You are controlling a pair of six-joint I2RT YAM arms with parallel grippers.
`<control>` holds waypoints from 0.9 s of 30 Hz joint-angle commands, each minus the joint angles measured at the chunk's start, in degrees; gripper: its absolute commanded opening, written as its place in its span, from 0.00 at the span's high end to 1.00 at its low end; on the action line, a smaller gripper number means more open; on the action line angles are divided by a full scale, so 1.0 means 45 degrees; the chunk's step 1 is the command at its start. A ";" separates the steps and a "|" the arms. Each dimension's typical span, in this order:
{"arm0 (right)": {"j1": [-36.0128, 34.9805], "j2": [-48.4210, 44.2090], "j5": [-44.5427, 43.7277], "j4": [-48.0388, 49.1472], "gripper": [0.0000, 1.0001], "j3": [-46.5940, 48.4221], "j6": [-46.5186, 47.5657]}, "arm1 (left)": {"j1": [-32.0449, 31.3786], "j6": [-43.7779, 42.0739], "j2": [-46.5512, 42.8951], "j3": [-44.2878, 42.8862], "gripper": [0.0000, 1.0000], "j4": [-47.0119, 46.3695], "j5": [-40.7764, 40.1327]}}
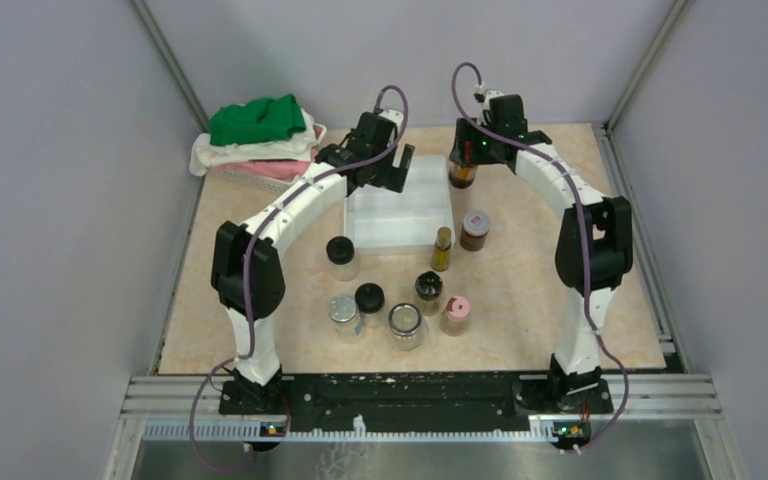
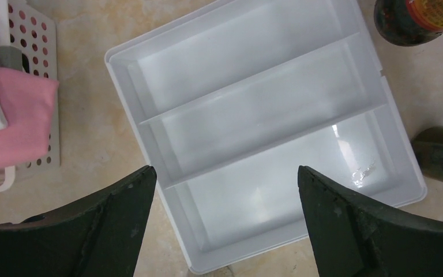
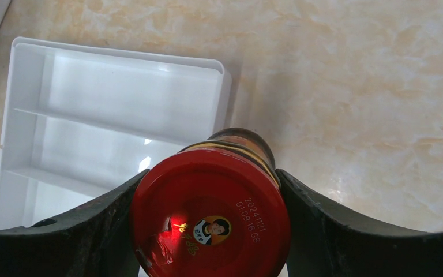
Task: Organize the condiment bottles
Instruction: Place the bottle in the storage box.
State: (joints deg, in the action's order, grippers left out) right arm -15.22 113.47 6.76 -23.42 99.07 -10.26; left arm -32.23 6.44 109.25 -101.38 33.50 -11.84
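Observation:
My right gripper is shut on a red-capped jar of dark sauce, beside the far right corner of the white stepped tray. The jar also shows in the top view and in the left wrist view. My left gripper is open and empty above the tray, whose three steps hold nothing. On the table in front of the tray stand a slim amber bottle, a white-red capped jar, two black-capped jars, a dark jar, a pink-capped jar and two silver-capped jars.
A perforated white basket with folded green, white and pink cloths stands at the back left, close to the tray. Grey walls enclose the table on three sides.

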 commanded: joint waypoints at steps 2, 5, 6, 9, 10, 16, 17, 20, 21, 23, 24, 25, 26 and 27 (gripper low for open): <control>-0.0069 0.0005 0.1812 0.3052 1.00 0.0663 -0.0482 | 0.0287 -0.0025 0.0224 0.0569 0.01 -0.0200 -0.0148; -0.0160 -0.0089 0.2221 0.4133 1.00 0.0305 -0.0674 | 0.0309 -0.0032 0.0636 0.0716 0.02 -0.0438 0.0099; -0.0180 -0.0097 0.2371 0.4426 1.00 0.0223 -0.0777 | 0.0307 -0.0015 0.0779 0.0687 0.02 -0.0423 0.0168; -0.0271 -0.0159 0.2510 0.4993 1.00 0.0088 -0.0912 | 0.0307 -0.0011 0.0950 0.0787 0.03 -0.0513 0.0309; -0.0279 -0.0231 0.2597 0.5090 1.00 0.0006 -0.0963 | 0.0309 -0.0037 0.0955 0.0909 0.03 -0.0593 0.0282; -0.0384 0.0477 0.3615 0.5652 1.00 0.0354 -0.1360 | 0.0377 -0.0070 0.0971 0.1131 0.03 -0.0706 0.0364; -0.0401 0.0647 0.3800 0.5763 1.00 0.0388 -0.1458 | 0.0374 -0.0081 0.0938 0.1171 0.03 -0.0705 0.0364; -0.0469 0.0999 0.4115 0.6298 1.00 0.0162 -0.1774 | 0.0397 -0.0097 0.0671 0.1351 0.03 -0.0756 0.0345; -0.0495 0.1081 0.4198 0.6452 1.00 0.0066 -0.1857 | 0.0388 -0.0102 0.0615 0.1396 0.03 -0.0782 0.0350; -0.0525 0.1290 0.4300 0.6756 1.00 -0.0076 -0.2008 | 0.0394 -0.0116 0.0552 0.1454 0.03 -0.0752 0.0374; -0.0523 0.1437 0.4315 0.6873 1.00 -0.0112 -0.2086 | 0.0391 -0.0121 0.0537 0.1438 0.03 -0.0704 0.0375; -0.0526 0.1575 0.4307 0.6958 1.00 -0.0144 -0.2116 | 0.0395 -0.0122 0.0496 0.1436 0.03 -0.0686 0.0393; -0.0538 0.1727 0.4265 0.6996 1.00 -0.0126 -0.2161 | 0.0386 -0.0122 0.0447 0.1453 0.03 -0.0671 0.0412; -0.0535 0.1880 0.4162 0.6966 1.00 -0.0084 -0.2171 | 0.0387 -0.0122 0.0390 0.1472 0.03 -0.0658 0.0414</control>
State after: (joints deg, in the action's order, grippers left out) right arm -16.95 121.45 23.38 -1.56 97.47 -17.89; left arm -30.72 6.26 114.19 -95.37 31.90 -10.44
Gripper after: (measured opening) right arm 0.703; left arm 0.968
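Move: The right hand holds the red-capped bottle off the table. The white storage box's middle lies about 14 cm to this hand's left, 5 cm back and 13 cm below, with the dark jar some 13 cm back, 2 cm right and 11 below. The oil bottle stands roughly 18 cm back, 5 left and 10 below. For the open left hand, the box's middle is about 3 cm ahead, 3 right and 16 below; the black-lidded jar is some 14 back, 10 left and 13 below. Keeping its grip round the cap, the right hand carries the red-capped bottle about 8 cm left and slightly forward, in over the box's right side; after a small dip it climbs some 3 cm and then sinks again, while the wrist rolls and turns counter-clockwise, some 20 degrees in all, swinging the bottle's base towards the box. The left hand, fingers still wide open, sinks about 8 cm towards the box, mostly in the first half second, tipping slightly further down and then nearly holding there. ##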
